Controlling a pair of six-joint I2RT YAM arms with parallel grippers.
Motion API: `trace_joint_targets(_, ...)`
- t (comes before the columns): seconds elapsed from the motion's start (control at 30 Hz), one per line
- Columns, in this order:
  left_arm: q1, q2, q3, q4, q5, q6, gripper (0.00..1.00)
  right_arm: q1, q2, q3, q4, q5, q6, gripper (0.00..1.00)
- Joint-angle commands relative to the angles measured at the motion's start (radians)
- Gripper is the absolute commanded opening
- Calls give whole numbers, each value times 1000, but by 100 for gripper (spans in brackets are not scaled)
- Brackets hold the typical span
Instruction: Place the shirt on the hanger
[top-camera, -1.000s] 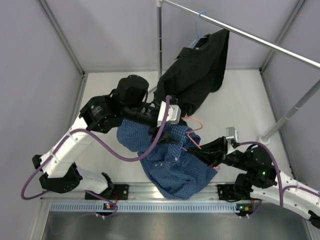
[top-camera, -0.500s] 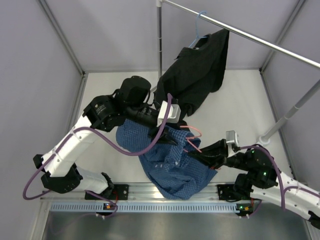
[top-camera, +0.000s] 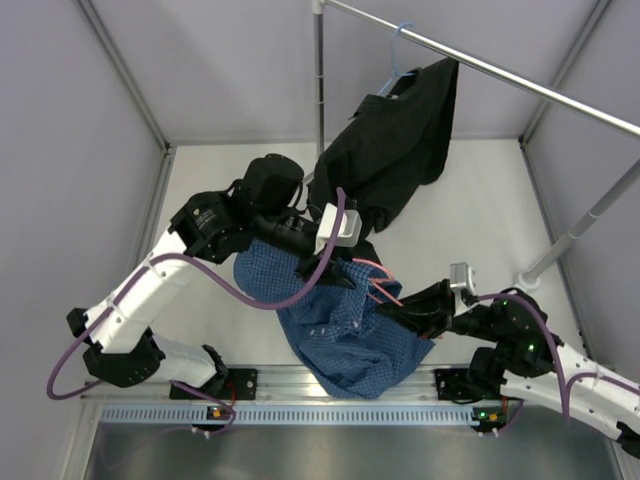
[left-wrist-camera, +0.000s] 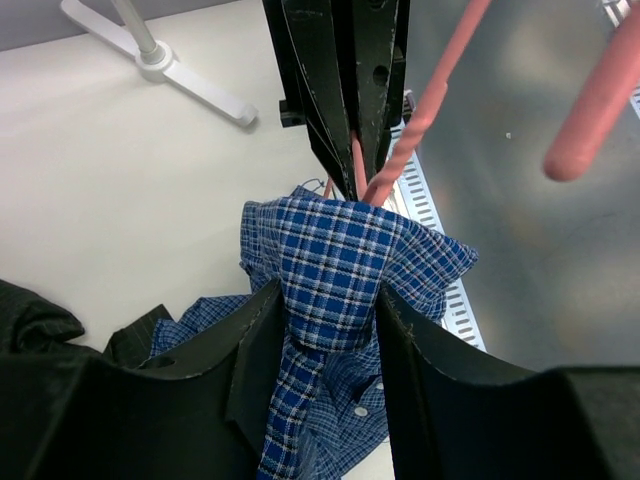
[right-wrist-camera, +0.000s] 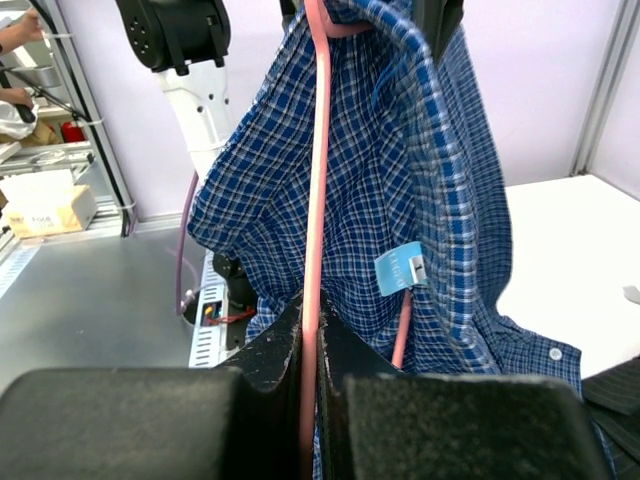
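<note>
The blue checked shirt hangs bunched between the two arms above the table's near edge. My left gripper has closed on its collar, and the cloth fills the gap between the jaws. The thin pink hanger pokes out of the shirt's neck. My right gripper is shut on the hanger's wire, which runs up inside the shirt. In the left wrist view the right gripper's black fingers pinch the pink wire just above the collar.
A black shirt hangs on a light blue hanger from the metal rail at the back. The rack's upright post and its white foot stand close behind the right arm. Grey walls close in both sides.
The left gripper's jaws have come together on the collar. The right gripper with the hanger has barely moved.
</note>
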Motion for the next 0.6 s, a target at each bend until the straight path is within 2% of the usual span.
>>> trace_joint_targets(0.0, -2, -25, -40, 3, 37, 39, 0, 17, -54, 66, 45, 3, -35, 0)
trace_joint_targets(0.13, -2, -13, -33, 3, 36, 39, 0, 17, -56, 98, -4, 11, -35, 0)
trace_joint_targets(0.17, -2, -10, -25, 3, 29, 39, 16, 17, -47, 104, -15, 12, -32, 0)
trace_joint_targets(0.2, -2, -4, -8, 3, 28, 39, 42, 17, -31, 117, -24, 11, -32, 0)
trace_joint_targets(0.23, -2, 1, 2, 5, 23, 39, 57, 17, -25, 118, -35, 9, -26, 0)
trace_joint_targets(0.27, -2, 1, 10, 9, 16, 34, 82, 17, -21, 121, -38, 9, -24, 0)
trace_joint_targets(0.3, -2, -2, 16, 32, 6, 27, 96, 17, -18, 118, -38, 8, -23, 0)
trace_joint_targets(0.57, -2, -34, 18, 104, -44, 13, 98, 17, -36, 97, -19, 11, -6, 0)
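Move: The blue checked shirt's collar is pinched in the left fingers, with the shirt's body hanging about 14 cm below them and some 3 cm nearer the base. The pink hanger it is fed onto has its middle about 6 cm to the right of the left hand, 2 cm back and 4 cm lower. From the right hand, which grips the hanger, the collar lies roughly 7 cm to the left, 3 cm ahead and 4 cm higher. The shirt's bunched collar is eased down about 1 cm by the left hand beside the hanger, then let go as the fingers spread from roughly half open to fully open. The opened left hand edges forward about 1 cm and slightly up again, while the right fingers stay shut on the hanger, holding it almost still. ##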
